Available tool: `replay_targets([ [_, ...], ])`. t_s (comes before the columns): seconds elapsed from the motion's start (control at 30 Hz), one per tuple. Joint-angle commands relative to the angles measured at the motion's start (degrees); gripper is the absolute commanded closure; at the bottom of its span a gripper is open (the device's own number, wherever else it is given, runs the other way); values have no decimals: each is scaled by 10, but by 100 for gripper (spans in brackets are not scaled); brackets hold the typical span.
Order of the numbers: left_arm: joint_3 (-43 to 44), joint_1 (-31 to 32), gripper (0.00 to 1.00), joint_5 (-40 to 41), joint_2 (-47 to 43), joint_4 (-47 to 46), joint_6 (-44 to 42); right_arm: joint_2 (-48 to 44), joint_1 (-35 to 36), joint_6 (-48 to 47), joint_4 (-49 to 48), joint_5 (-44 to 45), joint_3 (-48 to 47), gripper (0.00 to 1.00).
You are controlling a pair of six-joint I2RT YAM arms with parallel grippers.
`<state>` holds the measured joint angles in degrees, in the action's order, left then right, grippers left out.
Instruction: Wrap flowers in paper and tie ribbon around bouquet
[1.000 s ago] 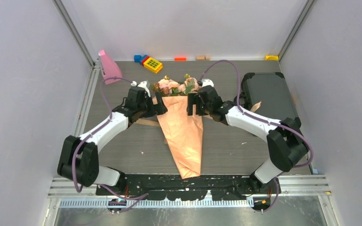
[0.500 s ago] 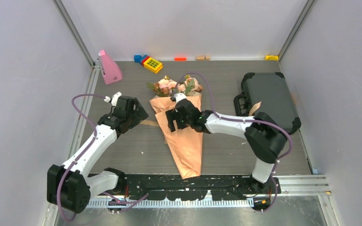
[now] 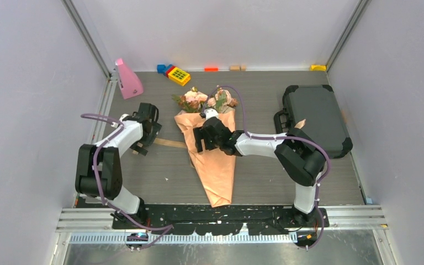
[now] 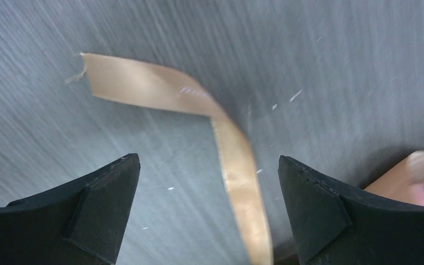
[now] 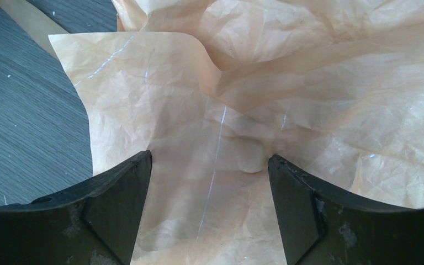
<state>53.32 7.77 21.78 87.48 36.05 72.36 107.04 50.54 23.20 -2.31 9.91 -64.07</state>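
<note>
The bouquet lies in the middle of the table as a tapered cone of peach-orange paper point(image 3: 216, 171), with pink flowers point(image 3: 203, 100) at its far end. My right gripper point(image 3: 200, 144) hangs open over the upper part of the cone. In the right wrist view its fingers point(image 5: 208, 157) straddle crinkled paper point(image 5: 237, 99) and grip nothing. A tan ribbon point(image 3: 171, 143) lies flat on the table left of the cone. My left gripper point(image 3: 146, 141) is open just above it. The ribbon point(image 4: 237, 171) runs between the fingers point(image 4: 208, 160) untouched, its cut end point(image 4: 91, 69) further off.
A black case point(image 3: 314, 118) sits at the right with a paper scrap point(image 3: 299, 124) at its near-left edge. A pink wedge-shaped object point(image 3: 127, 80) and coloured toy blocks point(image 3: 175, 73) lie along the back. Walls close in on three sides.
My left gripper left the bouquet's left side and swung left over the ribbon. My right gripper moved from the bouquet's right side onto the cone and narrowed a little.
</note>
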Motion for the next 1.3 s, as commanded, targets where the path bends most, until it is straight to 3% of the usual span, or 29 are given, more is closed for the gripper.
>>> replay_targets([
  [0.0, 62, -6, 0, 73, 34, 34, 94, 4, 0, 7, -34, 13, -5, 18],
  [0.2, 102, -10, 2, 67, 90, 69, 166, 1, -1, -1, -31, 23, -3, 18],
  [0.4, 126, -9, 15, 26, 152, 84, 177, 6, 0, 1, -30, 18, -5, 18],
  [0.47, 128, -9, 29, 21, 169, 86, 174, 5, 0, 1, -30, 19, -5, 18],
  [0.5, 130, -9, 42, 21, 174, 90, 172, 3, 0, 1, -30, 21, -4, 18],
  [0.53, 132, -9, 58, 23, 177, 94, 170, 0, 0, 1, -30, 23, -2, 18],
  [0.57, 132, -9, 83, 30, 176, 99, 165, -3, 0, 1, -30, 25, 0, 18],
  [0.6, 134, -11, 98, 37, 172, 110, 163, -6, 0, 1, -31, 28, 2, 18],
  [0.73, 129, -37, 100, 108, 115, 166, 150, -16, 0, 3, -31, 35, 8, 18],
  [0.83, 97, -100, 100, 143, 27, 188, 115, -16, 0, 10, -29, 34, 7, 18],
  [1.03, -5, -279, 100, 99, -201, 101, -12, -14, 6, 17, -20, 39, -3, 18],
  [1.13, -18, -311, 100, 90, -285, 71, -56, -10, 13, 16, -8, 38, -16, 18],
  [1.27, 9, -323, 100, 71, -314, 72, -108, -9, 28, 15, 0, 38, -27, 18],
])
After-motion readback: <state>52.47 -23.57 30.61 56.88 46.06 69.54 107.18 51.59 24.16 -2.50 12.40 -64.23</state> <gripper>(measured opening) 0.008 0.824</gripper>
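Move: The ribbon's folded stretch, close to its loose end, lies flat about 3 cm ahead of my open left hand, 1 cm to its left and 3 cm below. From this hand the wrapped paper's middle is some 23 cm to the right and 5 cm back, and the flower heads are about 21 cm to the right and 16 cm ahead. From my right hand, that ribbon stretch is roughly 20 cm to the left, 3 cm ahead and 3 cm below. I ease my left hand about 3 cm forward and then down to the table, turning it slightly counter-clockwise, and pinch the ribbon near its loose end. Then, speeding up, I draw it some 17 cm left while lifting and pulling back towards my base, away from the bouquet. My right hand stays put with its fingers open, resting on the wrapped paper. ##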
